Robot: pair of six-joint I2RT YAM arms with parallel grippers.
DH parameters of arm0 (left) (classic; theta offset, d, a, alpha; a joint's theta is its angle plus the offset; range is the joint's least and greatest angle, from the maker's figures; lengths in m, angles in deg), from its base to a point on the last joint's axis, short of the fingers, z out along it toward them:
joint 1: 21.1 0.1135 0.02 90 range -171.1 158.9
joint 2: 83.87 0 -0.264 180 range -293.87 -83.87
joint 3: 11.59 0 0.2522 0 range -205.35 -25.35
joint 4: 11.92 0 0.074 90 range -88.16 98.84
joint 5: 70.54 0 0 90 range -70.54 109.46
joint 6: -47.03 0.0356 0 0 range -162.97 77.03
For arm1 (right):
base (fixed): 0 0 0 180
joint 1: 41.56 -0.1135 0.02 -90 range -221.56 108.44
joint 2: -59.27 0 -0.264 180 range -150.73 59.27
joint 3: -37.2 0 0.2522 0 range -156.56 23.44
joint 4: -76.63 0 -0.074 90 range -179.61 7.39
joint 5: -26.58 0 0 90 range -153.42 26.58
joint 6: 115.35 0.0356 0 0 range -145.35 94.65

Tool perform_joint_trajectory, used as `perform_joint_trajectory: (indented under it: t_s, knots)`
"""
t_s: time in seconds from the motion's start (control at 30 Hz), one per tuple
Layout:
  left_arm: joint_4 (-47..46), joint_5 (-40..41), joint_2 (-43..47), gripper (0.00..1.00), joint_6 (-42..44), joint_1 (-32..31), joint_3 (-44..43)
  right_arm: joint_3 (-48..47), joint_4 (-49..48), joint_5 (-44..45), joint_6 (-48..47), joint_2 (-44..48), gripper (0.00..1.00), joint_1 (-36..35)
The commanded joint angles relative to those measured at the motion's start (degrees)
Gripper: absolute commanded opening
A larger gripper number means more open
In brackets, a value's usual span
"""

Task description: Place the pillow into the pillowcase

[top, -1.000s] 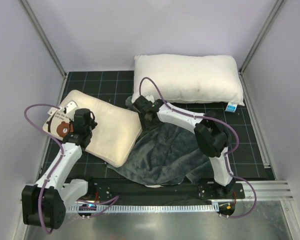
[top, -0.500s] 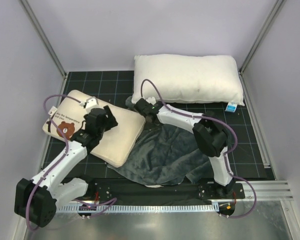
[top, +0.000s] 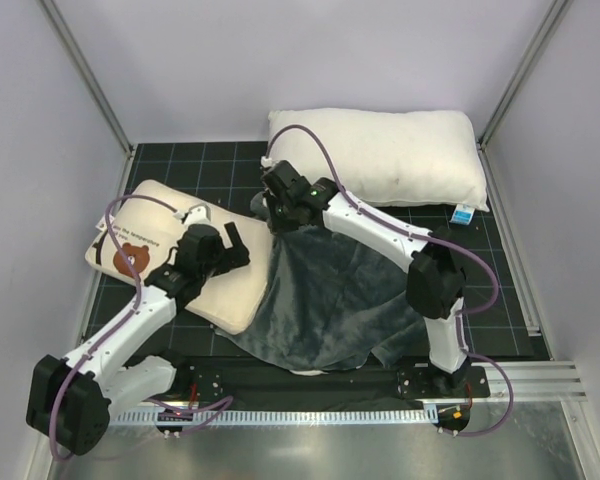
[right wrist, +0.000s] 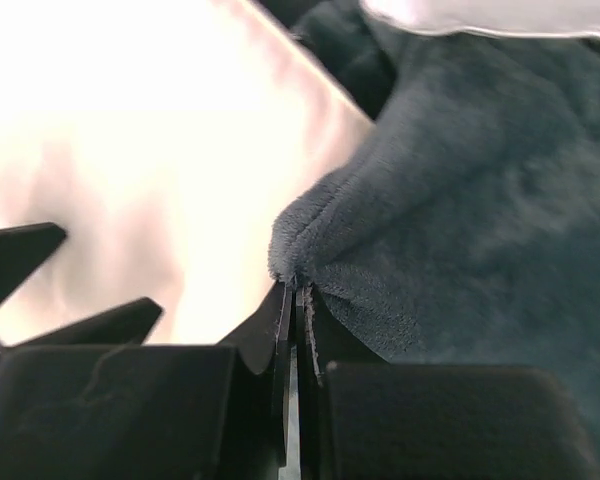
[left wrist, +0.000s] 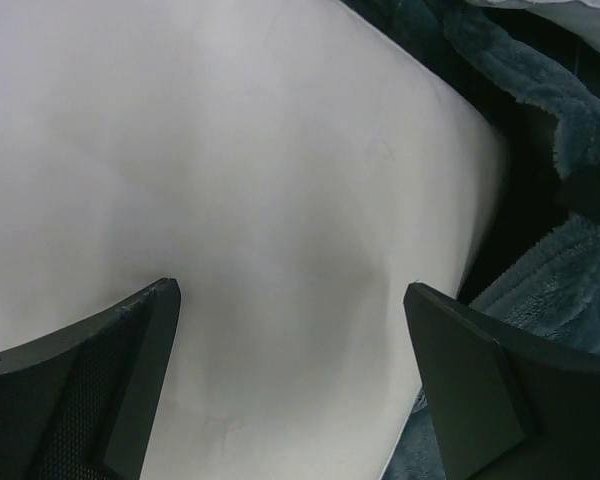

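The cream pillow (top: 238, 290) with its brown bear face (top: 133, 257) lies at the left of the mat. My left gripper (top: 236, 246) hovers over its right half, open; in the left wrist view the wide-apart fingers (left wrist: 140, 340) frame bare pillow (left wrist: 240, 180) and hold nothing. The pillowcase (top: 330, 300) lies crumpled to the pillow's right, dark grey side up, with no zebra stripes showing. My right gripper (top: 277, 218) is shut on the pillowcase's plush edge (right wrist: 305, 235) and holds it raised next to the pillow's right end (right wrist: 130, 150).
A larger, puffy white pillow (top: 380, 155) lies along the back, just behind the right gripper. A small blue-and-white box (top: 464, 213) sits by its right corner. Metal frame posts and purple walls enclose the black gridded mat (top: 500, 300).
My left gripper opened wide and slid right from the bear-face end to the pillow's right half. My right gripper shut on the pillowcase edge and lifted it up and back.
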Motion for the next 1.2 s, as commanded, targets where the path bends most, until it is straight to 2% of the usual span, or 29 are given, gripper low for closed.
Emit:
perform_joint_trajectory:
  t_s: [0.0,0.17,0.27,0.5,0.67,0.7,0.73,0.8,0.83,0.9,0.97,1.17]
  knots:
    - [1.6,3.4,3.9,0.99,-2.7,-0.1,3.3,-5.8,-1.9,-8.0,-1.2,-3.0,0.04,0.1]
    - [3.1,8.3,13.0,1.00,-4.7,3.1,6.9,-2.5,-11.0,-18.7,1.2,-3.8,0.04,-0.7]
    - [5.8,9.9,17.9,1.00,-6.4,5.3,7.8,-2.3,-12.6,-23.3,2.0,-6.0,0.04,-1.5]
    - [17.2,11.0,28.3,1.00,-9.8,5.4,6.8,-2.9,-10.8,-23.1,1.1,-7.1,0.08,-1.8]
    - [16.7,4.0,31.0,1.00,-18.1,5.4,11.7,-2.1,-10.0,-21.5,0.8,-4.9,0.14,-1.8]
    - [15.8,3.0,30.8,1.00,-18.8,5.4,12.6,-1.5,-9.8,-21.1,0.8,-4.4,0.17,-1.8]
    - [15.2,2.0,30.6,1.00,-19.4,5.5,14.2,-1.2,-9.5,-20.9,0.7,-3.1,0.36,-1.8]
    - [14.9,1.3,30.0,0.99,-20.8,5.4,14.7,1.0,-9.3,-20.3,0.2,-1.1,0.54,-1.8]
    - [15.0,0.5,29.4,0.98,-20.8,5.4,14.7,2.2,-9.6,-19.1,-0.2,1.6,0.66,-2.3]
    - [15.6,0.7,29.1,0.98,-21.2,5.5,14.5,6.1,-9.6,-16.8,-1.0,4.5,0.73,-2.9]
    - [16.0,1.6,28.5,0.98,-21.5,5.4,14.0,9.7,-9.1,-13.1,-1.7,8.6,0.76,-4.4]
    - [18.2,3.6,24.4,0.97,-24.3,5.4,12.5,17.4,-6.5,-2.8,-1.7,13.6,0.76,-8.9]
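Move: The right hand holds the pinched pillowcase edge beside the pillow's right end; the pillow's middle lies about 18 cm to its left, 5 cm back and 7 cm lower. From the same hand the pillowcase's spread body is roughly 14 cm right and 12 cm back, the big white cushion some 22 cm right and 15 cm ahead. The open left hand has the pillow's middle about 11 cm to its left, 1 cm back and 6 cm below. Right hand pulls its pinched pillowcase edge 8 cm left over the pillow, releases, backs off; left withdraws back-left. ##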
